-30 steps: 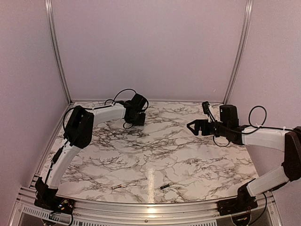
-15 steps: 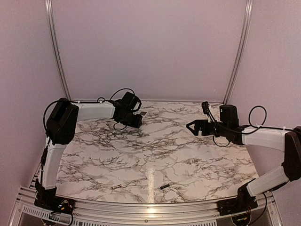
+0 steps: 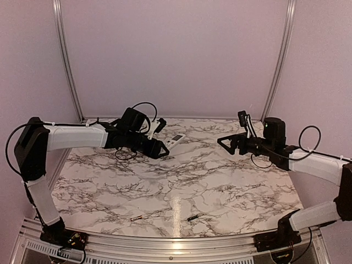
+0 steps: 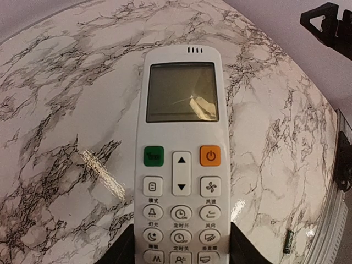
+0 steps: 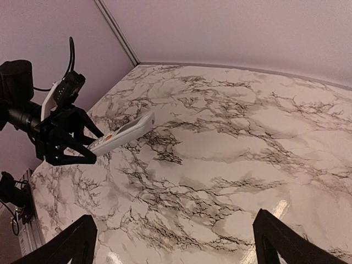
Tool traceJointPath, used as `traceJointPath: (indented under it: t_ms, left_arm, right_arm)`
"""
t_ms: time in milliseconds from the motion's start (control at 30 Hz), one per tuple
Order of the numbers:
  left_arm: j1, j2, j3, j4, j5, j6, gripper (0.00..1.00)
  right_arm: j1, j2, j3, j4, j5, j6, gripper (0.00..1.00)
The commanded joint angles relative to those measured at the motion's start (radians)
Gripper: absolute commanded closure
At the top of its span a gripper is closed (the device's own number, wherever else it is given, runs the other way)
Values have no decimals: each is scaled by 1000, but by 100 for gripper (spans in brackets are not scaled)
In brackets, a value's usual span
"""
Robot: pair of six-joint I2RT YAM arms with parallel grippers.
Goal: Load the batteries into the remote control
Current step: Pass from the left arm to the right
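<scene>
The white remote control point(image 3: 175, 141) hangs above the back of the marble table with my left gripper point(image 3: 159, 147) shut on its lower end. In the left wrist view its screen and buttons point(image 4: 181, 154) face the camera, and the black fingers point(image 4: 124, 250) clamp both long edges. The right wrist view shows the remote control point(image 5: 124, 132) tilted in the left gripper point(image 5: 69, 140). My right gripper point(image 3: 228, 142) hovers open and empty at the back right, its own view showing only table between the fingertips point(image 5: 82, 236). Two batteries lie near the front edge: a silvery one point(image 3: 137, 218) and a dark one point(image 3: 192, 218).
The marble table point(image 3: 220, 181) is bounded by an aluminium rail point(image 3: 165, 239) in front and purple walls behind and at the sides. A small dark cell point(image 4: 287, 242) lies near the rail in the left wrist view.
My left arm has lifted the remote control from the back of the table. The right gripper has shifted slightly up and back.
</scene>
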Motion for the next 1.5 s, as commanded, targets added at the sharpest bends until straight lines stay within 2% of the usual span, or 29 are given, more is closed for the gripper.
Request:
traceJointPath:
  t_ms: [0, 133, 333, 567, 800, 1000, 1200, 1400, 1467]
  left_arm:
    - [-68, -139, -122, 108, -53, 82, 67]
    - [-149, -198, -203, 167, -179, 128, 67]
    - [-264, -183, -190, 168, -355, 213, 68]
    - [-328, -159, -170, 203, -409, 248, 69]
    - [-343, -135, -142, 200, -384, 262, 69]
    - [-352, -123, -129, 201, -374, 273, 69]
    - [-371, -101, -118, 198, -391, 293, 69]
    - [-388, -79, -99, 180, -483, 316, 68]
    - [-392, -76, -97, 179, -520, 326, 61]
  right_arm:
    - [12, -10, 3, 66, -91, 120, 4]
    - [53, 45, 26, 80, -124, 255, 8]
    - [135, 122, 49, 110, -152, 375, 10]
    - [152, 150, 21, 172, -184, 437, 17]
    - [169, 184, 17, 228, -216, 474, 27]
    - [183, 211, 13, 273, -230, 505, 45]
    - [196, 243, 13, 320, -239, 539, 56]
    - [196, 276, -2, 371, -261, 594, 86]
    - [196, 281, -1, 376, -263, 606, 98]
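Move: My left hand already holds the remote control by its lower end. The remote's middle is about 4 cm ahead and 4 cm right of that hand, at its height. My open right gripper waits some 22 cm right of the left hand, 2 cm back and 6 cm higher. From my right hand the remote is 18 cm left, 6 cm ahead and 6 cm lower. Both batteries lie 26 cm back and 13 cm below my left hand, the black one 9 cm right, the copper one 12 cm left. Keeping my grip on the remote, I draw my left hand about 10 cm back and 6 cm right, fast and then easing off, turning the wrist mostly so that its forward side tips up. I bring my right hand some 10 cm left and 4 cm back to meet it, tipping it down and rolling it, then close its fingers from wide open to nearly shut around the remote's display end. ##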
